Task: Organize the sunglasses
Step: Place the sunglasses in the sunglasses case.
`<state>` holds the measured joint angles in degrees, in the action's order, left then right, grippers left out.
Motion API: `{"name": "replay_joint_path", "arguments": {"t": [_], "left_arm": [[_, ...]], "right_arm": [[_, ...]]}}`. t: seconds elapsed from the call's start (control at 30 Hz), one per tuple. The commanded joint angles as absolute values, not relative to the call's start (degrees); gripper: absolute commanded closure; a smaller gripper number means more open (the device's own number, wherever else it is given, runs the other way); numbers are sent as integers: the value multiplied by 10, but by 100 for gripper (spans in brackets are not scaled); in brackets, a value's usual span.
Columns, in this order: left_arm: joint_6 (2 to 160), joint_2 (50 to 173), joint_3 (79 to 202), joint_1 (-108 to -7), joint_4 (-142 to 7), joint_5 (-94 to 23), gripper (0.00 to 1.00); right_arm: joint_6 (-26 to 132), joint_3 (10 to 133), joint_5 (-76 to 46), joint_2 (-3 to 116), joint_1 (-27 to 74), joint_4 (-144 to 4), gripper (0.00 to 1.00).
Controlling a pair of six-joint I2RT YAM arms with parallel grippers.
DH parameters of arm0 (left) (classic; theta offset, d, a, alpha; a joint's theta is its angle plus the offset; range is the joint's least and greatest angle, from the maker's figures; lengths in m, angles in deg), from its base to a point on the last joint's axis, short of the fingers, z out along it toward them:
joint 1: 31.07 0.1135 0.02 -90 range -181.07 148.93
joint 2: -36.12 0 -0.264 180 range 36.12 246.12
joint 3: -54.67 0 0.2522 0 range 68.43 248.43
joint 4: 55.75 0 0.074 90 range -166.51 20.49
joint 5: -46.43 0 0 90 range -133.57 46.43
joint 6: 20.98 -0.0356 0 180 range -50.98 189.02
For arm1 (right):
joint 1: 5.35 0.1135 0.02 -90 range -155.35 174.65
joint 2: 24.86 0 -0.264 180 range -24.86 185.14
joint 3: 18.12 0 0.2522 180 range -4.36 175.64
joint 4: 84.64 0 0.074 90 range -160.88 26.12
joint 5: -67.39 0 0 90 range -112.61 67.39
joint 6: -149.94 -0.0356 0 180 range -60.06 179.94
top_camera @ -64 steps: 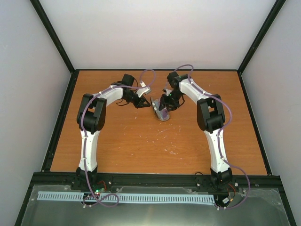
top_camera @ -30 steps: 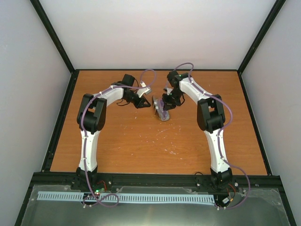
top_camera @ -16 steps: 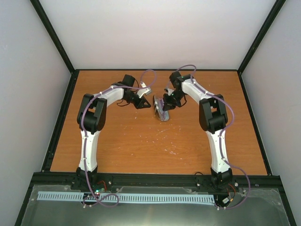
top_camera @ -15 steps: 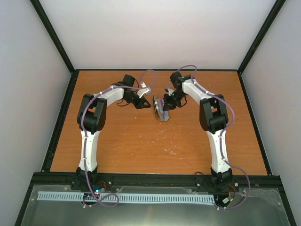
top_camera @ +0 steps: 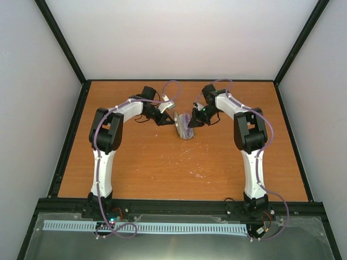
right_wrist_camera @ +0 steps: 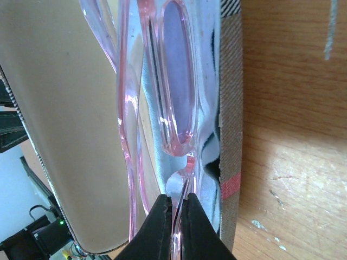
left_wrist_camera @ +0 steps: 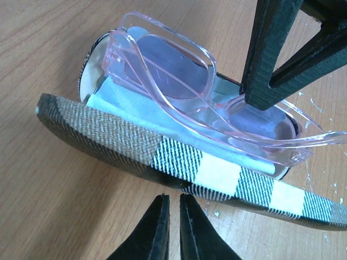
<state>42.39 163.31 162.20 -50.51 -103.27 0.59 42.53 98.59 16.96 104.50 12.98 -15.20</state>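
Note:
The sunglasses [left_wrist_camera: 162, 70], pink and translucent with near-clear lenses, lie folded in an open plaid case [left_wrist_camera: 217, 173] on a pale blue cloth [left_wrist_camera: 116, 105]. My right gripper [right_wrist_camera: 176, 201] is shut on the sunglasses [right_wrist_camera: 176, 70] at the frame near the nose bridge, reaching into the case from the right [top_camera: 193, 122]. One of its black fingers [left_wrist_camera: 268, 59] shows from the left wrist. My left gripper [left_wrist_camera: 173, 199] sits just outside the case's plaid wall, shut with nothing between its tips. From above it is left of the case [top_camera: 184, 130].
The case's cream-lined lid [right_wrist_camera: 65, 108] stands open on the left gripper's side. The wooden table [top_camera: 179, 168] is ringed by black rails and pale walls. Small white specks [left_wrist_camera: 317, 105] dot the wood near the case.
The right gripper has closed onto the sunglasses frame, and the right arm's wrist and elbow swung rightward. The left arm has stayed put.

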Motion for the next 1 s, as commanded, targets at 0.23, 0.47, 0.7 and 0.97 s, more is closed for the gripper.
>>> {"name": "replay_joint_path", "arguments": {"t": [0.23, 0.47, 0.7, 0.97], "left_arm": [[428, 1612, 1630, -511, -1027, 16, 90], [430, 1613, 1633, -513, -1028, 16, 91], [426, 1615, 1633, -515, -1030, 17, 90], [424, 1615, 1639, -517, -1031, 17, 90]], "right_arm": [[419, 928, 221, 1023, 126, -209, 97], [418, 933, 189, 1034, 126, -198, 92], [423, 950, 134, 1023, 126, -162, 77], [418, 979, 115, 1004, 125, -145, 64]]}}
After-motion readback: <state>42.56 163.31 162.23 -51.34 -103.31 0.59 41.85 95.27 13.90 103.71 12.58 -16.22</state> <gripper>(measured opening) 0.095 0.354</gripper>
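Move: Just under the right hand, whose nearly shut fingers are on the near end of the sunglasses, lies the tray of the open sunglasses case, its middle some 3 cm farther ahead, 1 cm left and 2 cm down. The sunglasses' middle is about 3 cm ahead, level sideways, 1 cm down; the upright lid stands 4 cm left and 3 cm ahead, at hand height. From the left hand the tray's middle is about 6 cm right, level ahead, 2 cm down. Easing the near end of the sunglasses slightly back, left and down into the case tray with a tilt of about 5 degrees, the right hand then opens its fingers from nearly shut to about a third and lets go. As they part, it moves right some 2 cm and down about 1 cm, away from the raised lid, tilting back, and stays low beside the released end. ##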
